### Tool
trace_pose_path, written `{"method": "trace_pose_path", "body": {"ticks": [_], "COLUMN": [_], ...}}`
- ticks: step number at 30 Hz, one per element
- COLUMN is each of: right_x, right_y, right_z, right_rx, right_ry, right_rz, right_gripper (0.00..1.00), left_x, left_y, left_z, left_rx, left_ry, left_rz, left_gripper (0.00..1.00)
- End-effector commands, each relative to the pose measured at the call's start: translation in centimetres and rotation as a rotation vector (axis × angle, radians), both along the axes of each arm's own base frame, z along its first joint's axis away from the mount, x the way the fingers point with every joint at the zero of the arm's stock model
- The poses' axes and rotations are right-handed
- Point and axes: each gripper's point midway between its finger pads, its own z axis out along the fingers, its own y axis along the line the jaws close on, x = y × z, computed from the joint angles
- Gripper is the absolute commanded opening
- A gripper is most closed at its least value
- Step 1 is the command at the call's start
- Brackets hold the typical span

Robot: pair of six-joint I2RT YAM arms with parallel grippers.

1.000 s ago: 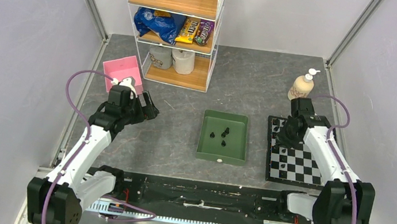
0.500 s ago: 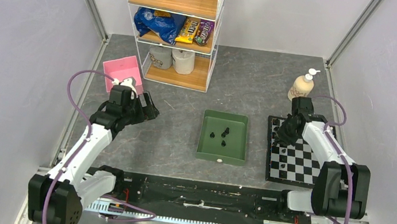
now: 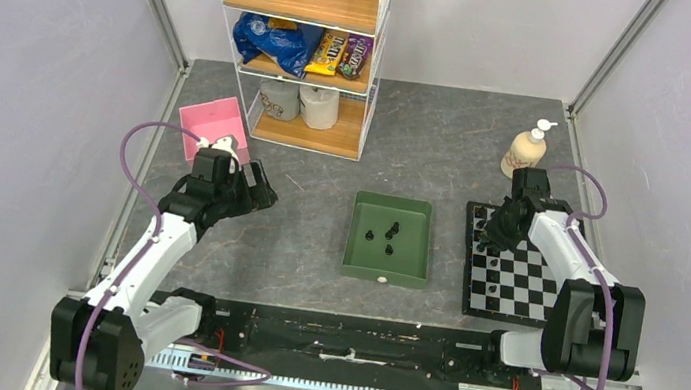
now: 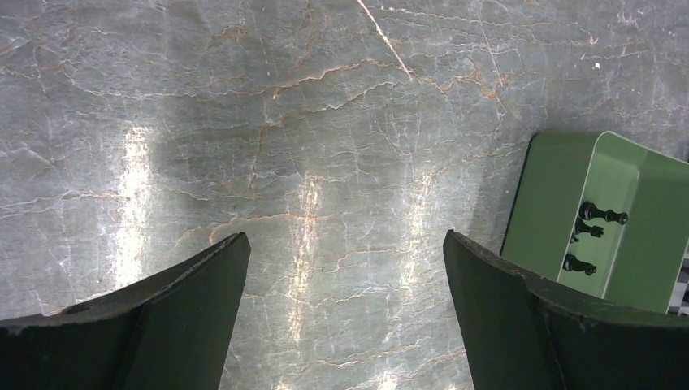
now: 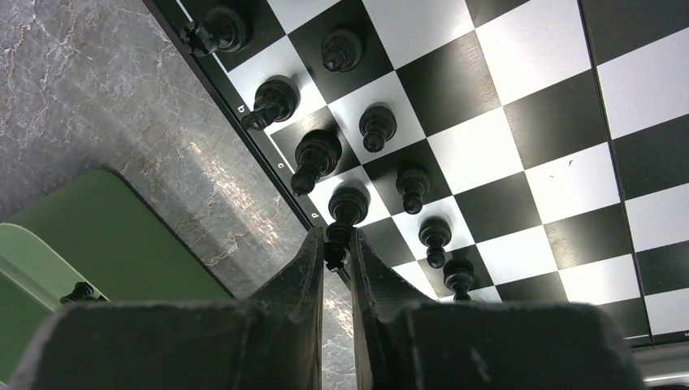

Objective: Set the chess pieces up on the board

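The checkered board [image 3: 524, 281] lies at the right, and several black chess pieces [image 5: 374, 127] stand in two rows along its left edge. My right gripper [image 5: 335, 245] is shut on the top of one black piece [image 5: 348, 203]. That piece's base is over a white square in the edge row. In the top view the right gripper [image 3: 490, 240] is low over that edge. More black pieces [image 3: 390, 232] lie in the green tray [image 3: 352, 257]. My left gripper [image 4: 345, 244] is open over bare table, left of the tray [image 4: 552, 203].
A cream soap pump bottle [image 3: 525, 150] stands just behind the board. A wire shelf rack [image 3: 300, 48] with snacks and rolls is at the back. A pink box [image 3: 212, 125] sits behind the left arm.
The right arm's elbow has swung in toward the board and its gripper has shifted slightly along the board's left edge, still shut on the piece. The left arm is unchanged.
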Motion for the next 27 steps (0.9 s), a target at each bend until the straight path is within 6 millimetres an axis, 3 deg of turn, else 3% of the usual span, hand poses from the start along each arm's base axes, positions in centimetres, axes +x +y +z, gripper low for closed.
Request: {"method": "trace_pose_path", "body": {"ticks": [1,13,16,24,27], "right_x": [0.5,0.1,0.2,0.9,1.1], "right_y": [-0.4,0.1,0.1,0.2,1.7], "right_z": [-0.1,0.7,1.2,5.4,7.3], "right_rx": [-0.017,0.008,0.008,-0.003,0.028], "right_ry": [-0.003,-0.017,-0.021,-0.11,-0.145], "right_rz": [0.008,0.02,0.025,0.075,0.126], "right_gripper": [0.12,0.23,0.31,0.47,0.5], "left_x": [0.7,0.4,0.6,0.5,0.6], "left_y": [-0.6,-0.4,-0.5,-0.6,-0.7], "left_z": [1.1,1.0,1.0,1.1,1.3], "left_rx": [-0.03,-0.01,-0.013,-0.019,-0.022], "left_ry": [-0.03,-0.031,-0.029,-0.033,-0.038], "left_rz": [-0.011,-0.025,-0.024,-0.03,-0.03], "left_gripper": [0.96,0.96,0.96,0.96,0.96]}}
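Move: The black piece I still pinch by its top stands on the d square at the board's left edge, its middle directly under my right hand point, some 2 cm down. The next back-row piece is about 3 cm ahead of it, the nearest pawn 3 cm to its right, and the green tray's middle roughly 21 cm to its left and 1 cm back. From my left hand the pinched piece lies about 50 cm right, 2 cm back and 8 cm lower. I hold my right hand still over the d square at first, then open the fingers to about half and let go of the piece's top. With the fingers still spreading I ease back about half a centimetre, then lift quickly, about 3 cm straight up off the piece, the wrist barely turning. ##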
